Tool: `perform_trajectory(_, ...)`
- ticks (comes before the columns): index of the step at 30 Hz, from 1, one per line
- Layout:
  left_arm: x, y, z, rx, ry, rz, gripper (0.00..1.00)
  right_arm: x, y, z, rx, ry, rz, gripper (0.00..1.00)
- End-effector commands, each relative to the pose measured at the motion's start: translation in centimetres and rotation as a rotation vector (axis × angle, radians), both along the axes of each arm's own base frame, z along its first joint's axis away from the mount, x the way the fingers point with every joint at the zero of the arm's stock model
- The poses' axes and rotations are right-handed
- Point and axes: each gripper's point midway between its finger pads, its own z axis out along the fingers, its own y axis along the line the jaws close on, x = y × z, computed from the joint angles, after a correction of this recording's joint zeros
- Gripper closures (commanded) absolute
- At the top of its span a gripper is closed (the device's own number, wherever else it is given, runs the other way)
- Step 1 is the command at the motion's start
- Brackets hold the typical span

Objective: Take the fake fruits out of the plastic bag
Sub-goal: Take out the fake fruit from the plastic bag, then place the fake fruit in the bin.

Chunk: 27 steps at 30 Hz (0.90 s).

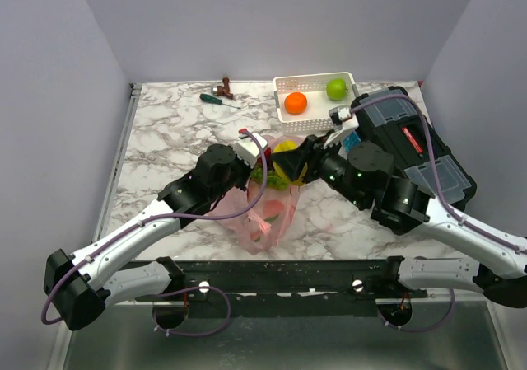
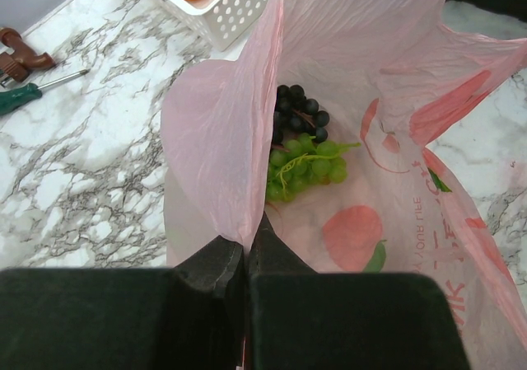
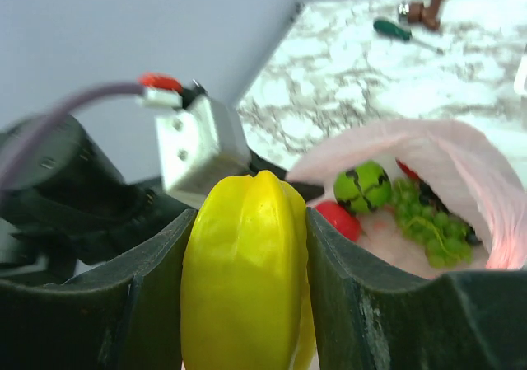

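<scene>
The pink plastic bag (image 1: 265, 215) lies open at mid-table. My left gripper (image 2: 247, 250) is shut on its near rim (image 2: 222, 139) and holds the mouth up. Inside lie a dark grape bunch (image 2: 298, 110), a green grape bunch (image 2: 309, 166), a red fruit (image 3: 339, 219) and a small striped green ball (image 3: 362, 186). Just above the bag's mouth, my right gripper (image 3: 251, 215) is shut on a ridged yellow fruit (image 3: 243, 271), also seen from above (image 1: 286, 160). An orange (image 1: 296, 102) and a green apple (image 1: 337, 88) sit in the white basket (image 1: 317, 124).
A black toolbox (image 1: 412, 147) fills the right side beside the right arm. A green-handled screwdriver (image 1: 218, 99) and a small brown object (image 1: 226, 83) lie at the back of the marble table. Grey walls close in on three sides.
</scene>
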Motion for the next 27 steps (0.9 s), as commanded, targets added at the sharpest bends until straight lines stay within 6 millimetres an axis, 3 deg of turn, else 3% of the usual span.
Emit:
perform_trajectory(1, 0.4, -0.2, 1.5, -0.016, -0.031, 0.006, 1.00, 0.6, -1.6, 4.1, -0.020, -0.111, -0.049, 0.97)
perform_trajectory(8, 0.4, -0.3, 1.4, -0.013, -0.029, 0.004, 1.00, 3.8, -3.3, 7.2, -0.097, -0.219, -0.233, 0.99)
perform_trajectory(14, 0.5, -0.3, 1.2, -0.009, -0.027, 0.004, 1.00, 7.4, -4.1, 8.1, -0.185, -0.258, -0.395, 0.99)
perform_trajectory(19, 0.4, -0.4, 1.2, -0.008, -0.024, 0.001, 1.00, 12.2, -5.1, 6.7, -0.233, -0.235, -0.495, 0.99)
perform_trajectory(27, 0.5, -0.4, 1.1, -0.006, -0.024, 0.002, 1.00, 21.8, -7.7, 2.0, -0.274, -0.136, -0.598, 0.99)
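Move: The basket's middle lies about 38 cm ahead of the right hand, 12 cm to its right and some 33 cm below; the orange in it is 39 cm ahead, 6 cm right, the green apple 43 cm ahead, 20 cm right. The green grapes are roughly 6 cm ahead, 4 cm left and 31 cm down in the bag. From the left hand the basket is 32 cm ahead, 22 cm right, 20 cm below. Right hand, still gripping the yellow fruit, rises, then swings forward about 18 cm towards the basket, turning clockwise. ##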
